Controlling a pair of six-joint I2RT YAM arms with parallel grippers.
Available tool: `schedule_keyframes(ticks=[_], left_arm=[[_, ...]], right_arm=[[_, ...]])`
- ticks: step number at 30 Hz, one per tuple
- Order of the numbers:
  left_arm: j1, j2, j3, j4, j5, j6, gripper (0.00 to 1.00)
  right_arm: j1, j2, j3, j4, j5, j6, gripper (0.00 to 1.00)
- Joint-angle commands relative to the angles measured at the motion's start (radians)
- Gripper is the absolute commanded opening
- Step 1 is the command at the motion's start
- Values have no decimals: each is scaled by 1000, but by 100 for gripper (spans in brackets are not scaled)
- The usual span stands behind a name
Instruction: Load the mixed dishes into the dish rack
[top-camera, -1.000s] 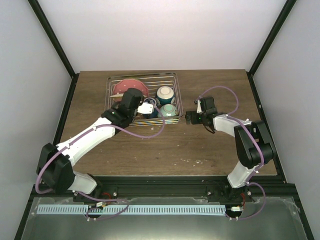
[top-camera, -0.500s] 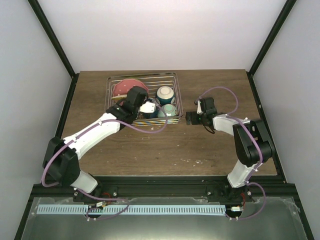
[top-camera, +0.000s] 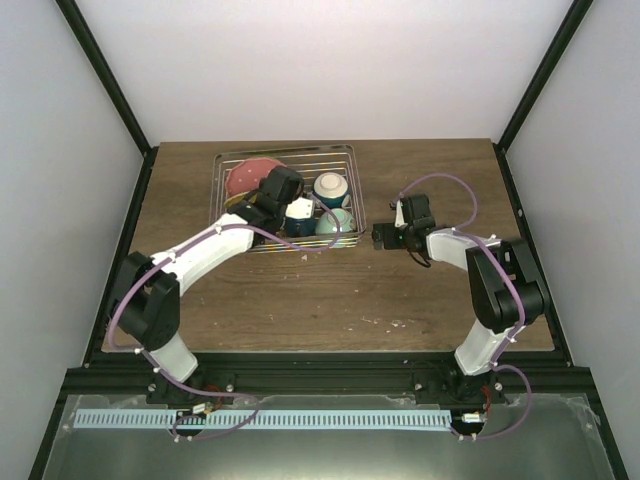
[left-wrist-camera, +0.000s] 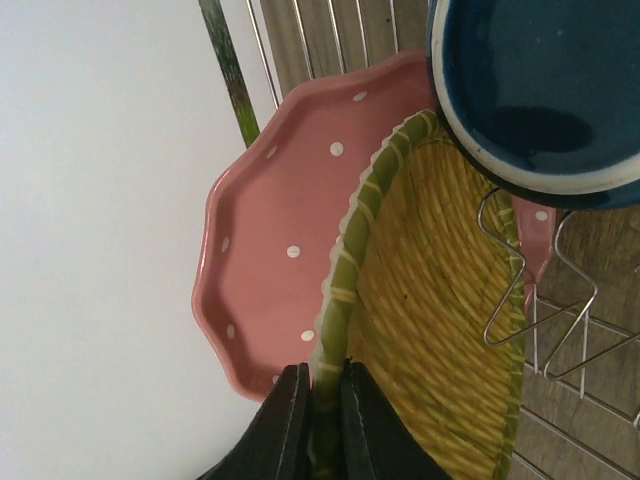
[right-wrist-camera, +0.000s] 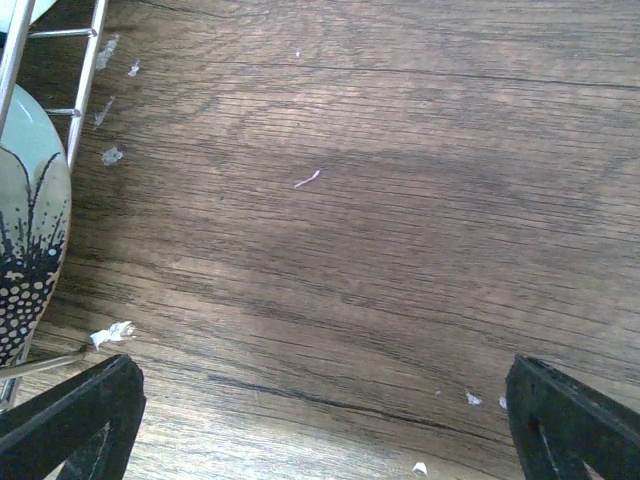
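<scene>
In the left wrist view my left gripper (left-wrist-camera: 320, 375) is shut on the rim of the yellow woven-look plate (left-wrist-camera: 440, 300). The plate stands on edge inside the dish rack (top-camera: 345, 160). The pink dotted scalloped plate (left-wrist-camera: 280, 230) stands just behind it. The dark blue mug (left-wrist-camera: 530, 80) is beside both plates, at the top right of that view. From above, the cream bowl (top-camera: 331, 187) and the pale mint bowl (top-camera: 339, 222) sit at the rack's right end. My right gripper (top-camera: 383, 237) rests open over bare table just right of the rack, with nothing in it.
Rack prongs (left-wrist-camera: 540, 300) stand close to the yellow plate's lower edge. The mint bowl (right-wrist-camera: 25, 240) and the rack's side wire (right-wrist-camera: 85, 90) fill the left edge of the right wrist view. Small white crumbs (right-wrist-camera: 110, 335) lie on the wooden table (right-wrist-camera: 350, 200).
My left arm has reached farther right and deeper into the rack, carrying the yellow plate with it. The right arm has not moved.
</scene>
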Motion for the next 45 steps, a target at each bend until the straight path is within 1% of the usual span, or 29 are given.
schedule_keyframes(ticks=[1, 6, 8, 12, 15, 16, 19, 21, 23, 25, 27, 30, 32, 35, 37, 39, 40, 42, 45], left_arm=[[2, 35, 45, 38, 50, 23, 1], [1, 47, 50, 52, 25, 41, 10], [-1, 44, 43, 66, 15, 53, 16], [-9, 29, 31, 98, 3, 76, 37], [-19, 9, 33, 117, 11, 77, 46], [-21, 4, 34, 123, 11, 78, 51], [-31, -7, 43, 143, 0, 82, 80], [-43, -16, 50, 169, -5, 70, 92], [-53, -34, 66, 193, 3, 34, 99], [-61, -56, 97, 213, 18, -75, 100], [-58, -70, 161, 196, 21, -249, 100], [-26, -75, 316, 36, 76, -549, 100], [27, -76, 391, -105, 151, -749, 100], [133, -82, 454, -251, 293, -1053, 100], [222, -110, 429, -299, 463, -1241, 100], [308, -162, 342, -271, 640, -1387, 100], [341, -186, 292, -253, 701, -1435, 100], [377, -236, 206, -237, 735, -1513, 100], [394, -295, 111, -254, 718, -1578, 100]], right_arm=[[-7, 0, 13, 16, -11, -4, 100], [-7, 0, 12, 17, -13, -2, 100], [-8, 0, 14, 19, -16, -2, 100], [-7, 1, 15, 18, -17, -2, 100], [-8, 1, 17, 18, -17, -3, 100], [-8, 0, 17, 18, -17, -3, 100], [-7, 0, 17, 18, -16, -3, 100], [-8, 0, 17, 17, -16, -3, 100], [-8, 0, 18, 16, -15, -3, 100], [-7, -1, 17, 15, -11, -3, 100], [-8, -4, 17, 10, 0, -4, 100], [-8, -11, 16, 9, 15, -6, 100], [-8, -15, 13, 9, 20, -9, 100], [-8, -20, 7, 13, 23, -8, 100], [-8, -23, 6, 12, 26, -8, 100], [-9, -27, 3, 11, 37, -9, 100], [-8, -29, 3, 11, 40, -9, 100], [-8, -34, 2, 11, 45, -9, 100], [-7, -38, -1, 12, 50, -8, 100]])
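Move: The yellow plate is still pinched by its top rim in the left hand, its middle about 8 cm below that hand, 4 cm back and 3 cm to the right. The pink plate's middle is 8 cm below, roughly 2 cm ahead and 2 cm right; the blue mug lies some 8 cm back, 13 cm right and 13 cm below. From the right hand, the yellow plate is about 36 cm left, 11 cm ahead and 5 cm higher. The yellow plate's rim is nudged about 1 cm forward in the rack, then let go as the left fingers open wide. The hand edges right, climbs some 20 cm clear of the plate, then swings left over a dozen centimetres and sinks a little, rolling nearly 90 degrees with its left side dropping and turning counter-clockwise. ##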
